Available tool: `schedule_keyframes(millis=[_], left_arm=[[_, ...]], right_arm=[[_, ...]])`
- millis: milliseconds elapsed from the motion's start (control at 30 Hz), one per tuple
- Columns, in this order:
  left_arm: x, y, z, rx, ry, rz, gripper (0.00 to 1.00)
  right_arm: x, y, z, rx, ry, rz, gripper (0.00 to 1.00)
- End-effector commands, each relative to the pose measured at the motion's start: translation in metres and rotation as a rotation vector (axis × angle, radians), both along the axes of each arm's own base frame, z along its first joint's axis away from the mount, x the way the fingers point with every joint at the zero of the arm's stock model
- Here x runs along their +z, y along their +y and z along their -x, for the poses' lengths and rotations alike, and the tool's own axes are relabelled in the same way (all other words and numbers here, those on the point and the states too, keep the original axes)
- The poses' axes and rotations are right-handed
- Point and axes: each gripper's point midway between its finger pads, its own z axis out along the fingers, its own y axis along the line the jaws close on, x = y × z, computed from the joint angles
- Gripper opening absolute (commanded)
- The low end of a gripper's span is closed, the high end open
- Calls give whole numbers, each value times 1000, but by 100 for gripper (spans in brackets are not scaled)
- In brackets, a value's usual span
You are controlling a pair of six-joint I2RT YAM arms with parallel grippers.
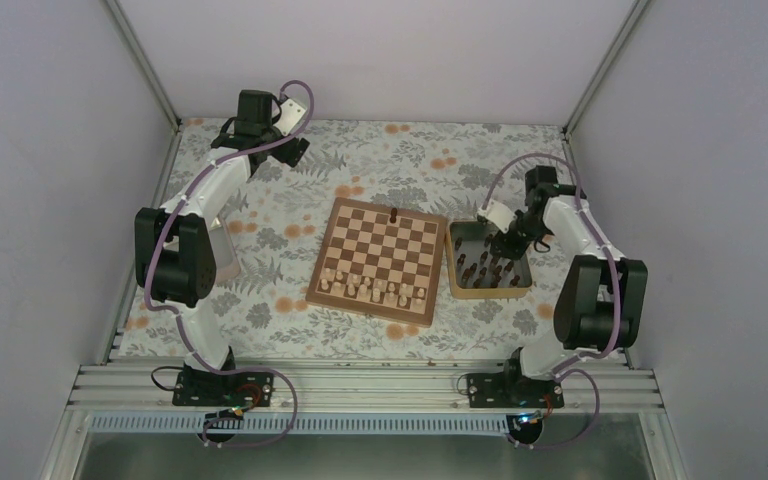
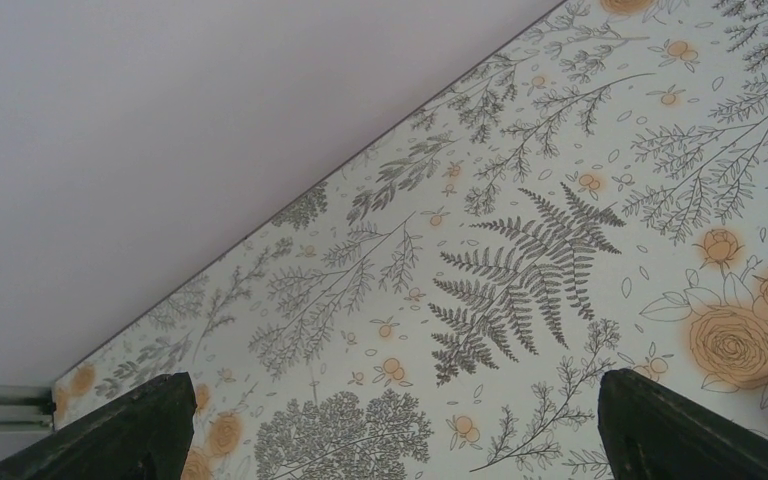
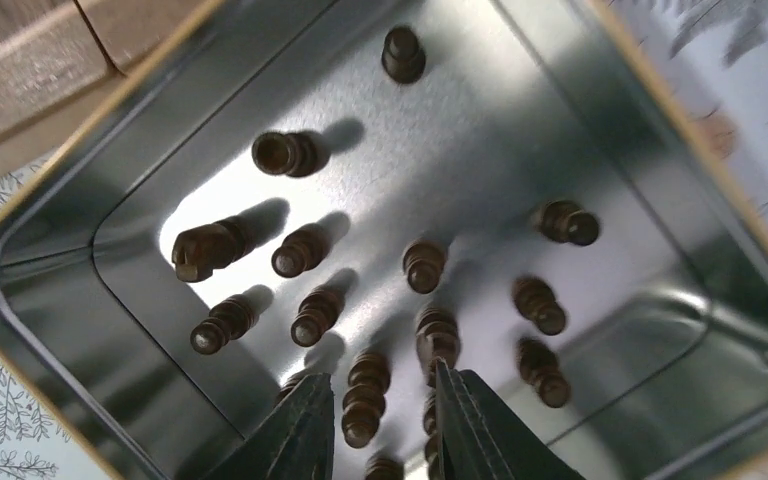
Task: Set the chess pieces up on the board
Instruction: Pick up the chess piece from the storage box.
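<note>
The board lies mid-table with one dark chess piece on its far edge row. Several dark chess pieces stand in a metal tray to the board's right. My right gripper hangs above the tray, part open, its fingers over one dark piece. In the top view that gripper sits over the tray's middle. My left gripper is wide open and holds nothing, over the bare cloth at the far left.
Pale chessmen fill the board's two near rows. The tan-rimmed tray sits close against the board's right edge. Other dark pieces crowd below the right fingers. White walls enclose the floral tablecloth.
</note>
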Motion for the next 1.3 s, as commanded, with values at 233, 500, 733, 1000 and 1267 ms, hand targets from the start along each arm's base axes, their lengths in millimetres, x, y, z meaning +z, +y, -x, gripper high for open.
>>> schedule_keyframes(millis=[233, 500, 733, 1000, 1267], left_arm=[[-5, -6, 0, -19, 17, 6, 100], [-8, -5, 1, -19, 22, 2, 100], [-10, -7, 1, -28, 27, 6, 100], [-11, -10, 2, -41, 39, 14, 100], [-12, -12, 3, -54, 44, 21, 100]], right_arm=[[-28, -7, 1, -68, -6, 34, 25], [-39, -13, -2, -84, 4, 63, 25], [-45, -16, 0, -88, 14, 74, 25], [-52, -18, -1, -88, 32, 78, 25], [-57, -21, -4, -96, 36, 92, 23]])
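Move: The dark carved piece that the right hand goes for stands in the storage box about 7 cm below that hand, level with it fore and aft, and 1 cm to its right. A pawn stands about 1 cm ahead of the hand; two more are 3 cm ahead and 3 cm right, and 1 cm ahead and 4 cm right, all about as low. From the left hand the carved piece lies some 22 cm back, 45 cm right and 18 cm lower. Downward into the storage box goes the right hand, about 5 cm: quickly for the first half, with a 1 cm dip back that it soon makes good, then slowly while easing 1.5 cm to the right to bring the fingers over the carved piece. The wrist turns only about 5 degrees; the fingers stay partly open, coming down astride the piece's head without closing on it. ##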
